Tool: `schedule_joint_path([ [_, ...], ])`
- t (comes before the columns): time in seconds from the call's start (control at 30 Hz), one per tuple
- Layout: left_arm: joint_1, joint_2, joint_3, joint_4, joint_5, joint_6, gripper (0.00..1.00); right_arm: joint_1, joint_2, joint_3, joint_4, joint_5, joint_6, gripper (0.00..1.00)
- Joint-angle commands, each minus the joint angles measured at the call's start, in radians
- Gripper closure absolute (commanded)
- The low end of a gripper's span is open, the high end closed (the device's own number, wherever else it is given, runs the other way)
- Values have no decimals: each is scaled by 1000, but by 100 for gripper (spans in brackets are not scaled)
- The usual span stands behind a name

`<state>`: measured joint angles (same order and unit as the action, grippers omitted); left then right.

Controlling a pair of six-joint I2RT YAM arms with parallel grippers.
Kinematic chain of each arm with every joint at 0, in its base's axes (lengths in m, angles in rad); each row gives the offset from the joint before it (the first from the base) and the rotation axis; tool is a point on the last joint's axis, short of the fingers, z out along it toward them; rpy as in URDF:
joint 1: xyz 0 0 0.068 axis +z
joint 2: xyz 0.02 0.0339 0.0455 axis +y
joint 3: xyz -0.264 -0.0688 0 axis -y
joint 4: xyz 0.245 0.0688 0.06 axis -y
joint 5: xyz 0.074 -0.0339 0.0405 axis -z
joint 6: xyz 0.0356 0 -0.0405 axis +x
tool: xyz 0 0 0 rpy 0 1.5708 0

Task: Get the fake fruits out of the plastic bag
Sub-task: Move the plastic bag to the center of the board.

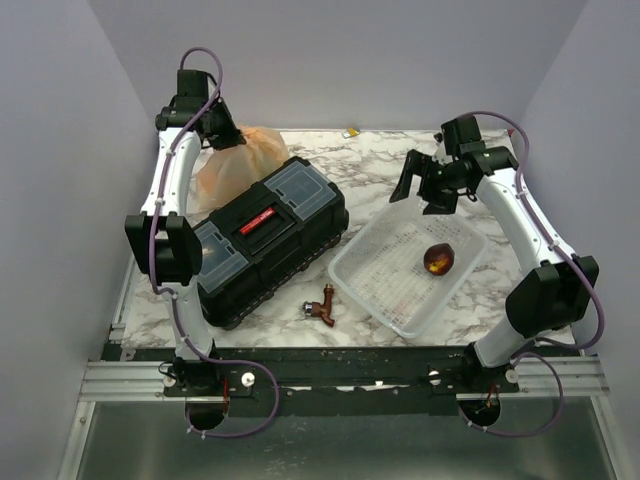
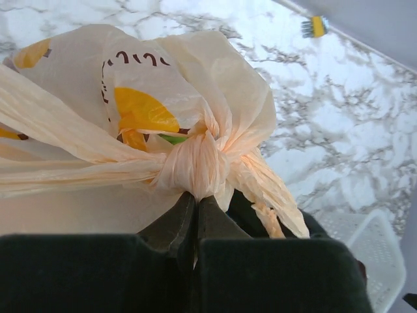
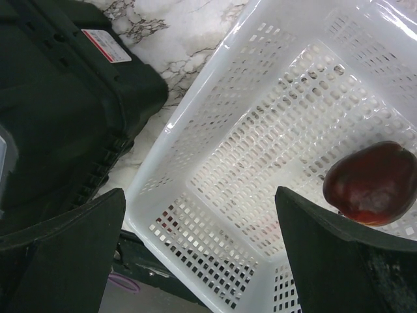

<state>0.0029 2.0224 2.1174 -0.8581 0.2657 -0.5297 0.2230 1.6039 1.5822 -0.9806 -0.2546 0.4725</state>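
The plastic bag (image 1: 255, 152), tan and printed with yellow bananas, lies at the back left behind the toolbox. Its top is tied in a knot (image 2: 195, 163). My left gripper (image 2: 195, 197) is shut on the film just under that knot, jaws pressed together. The fake fruits are hidden inside the bag (image 2: 130, 85); only a sliver of green (image 2: 173, 138) shows through the film. My right gripper (image 3: 199, 202) hangs open above the far end of the white mesh basket (image 3: 215, 98), with nothing between its fingers.
A black toolbox (image 1: 265, 235) sits in front of the bag. The basket (image 1: 350, 270) holds one maroon-brown glossy fruit (image 1: 439, 259). A small brown tap-shaped piece (image 1: 322, 305) lies near the front edge. A tiny yellow clip (image 1: 351, 131) rests by the back wall.
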Motion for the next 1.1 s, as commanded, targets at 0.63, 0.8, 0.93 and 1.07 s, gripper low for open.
schedule_joint_path([
  [0.63,-303,199,225,405,312,-304,100,1,37,47,3,-22,-16,0],
  [0.8,-359,248,264,399,339,-325,100,0,44,57,2,-29,-11,0],
  [0.93,-397,250,248,385,346,-318,100,1,54,65,6,-32,-10,0],
  [1.07,-427,239,195,383,338,-367,100,1,66,70,16,-27,-12,0],
])
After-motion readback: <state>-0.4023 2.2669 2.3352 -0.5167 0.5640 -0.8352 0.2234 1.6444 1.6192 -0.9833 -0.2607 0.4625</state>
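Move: To the left hand's right, about 30 cm off, level with it and some 22 cm below, is the clear patch of board where the plastic bag is being taken. The toolbox's middle lies roughly 24 cm back and 3 cm right of the hand, 13 cm lower; the white basket is about 42 cm right and 25 cm back, 18 cm lower. From the right hand the patch is some 16 cm ahead and 8 cm left, 20 cm below. Carrying the plastic bag by its knot in shut fingers, the left hand sweeps about 28 cm to the right, past the toolbox's far side, towards the clear patch near the right gripper. It rises some 4 cm on the way, sinking slightly at the end, while the wrist swings clockwise nearly 30 degrees and rolls left side down. ##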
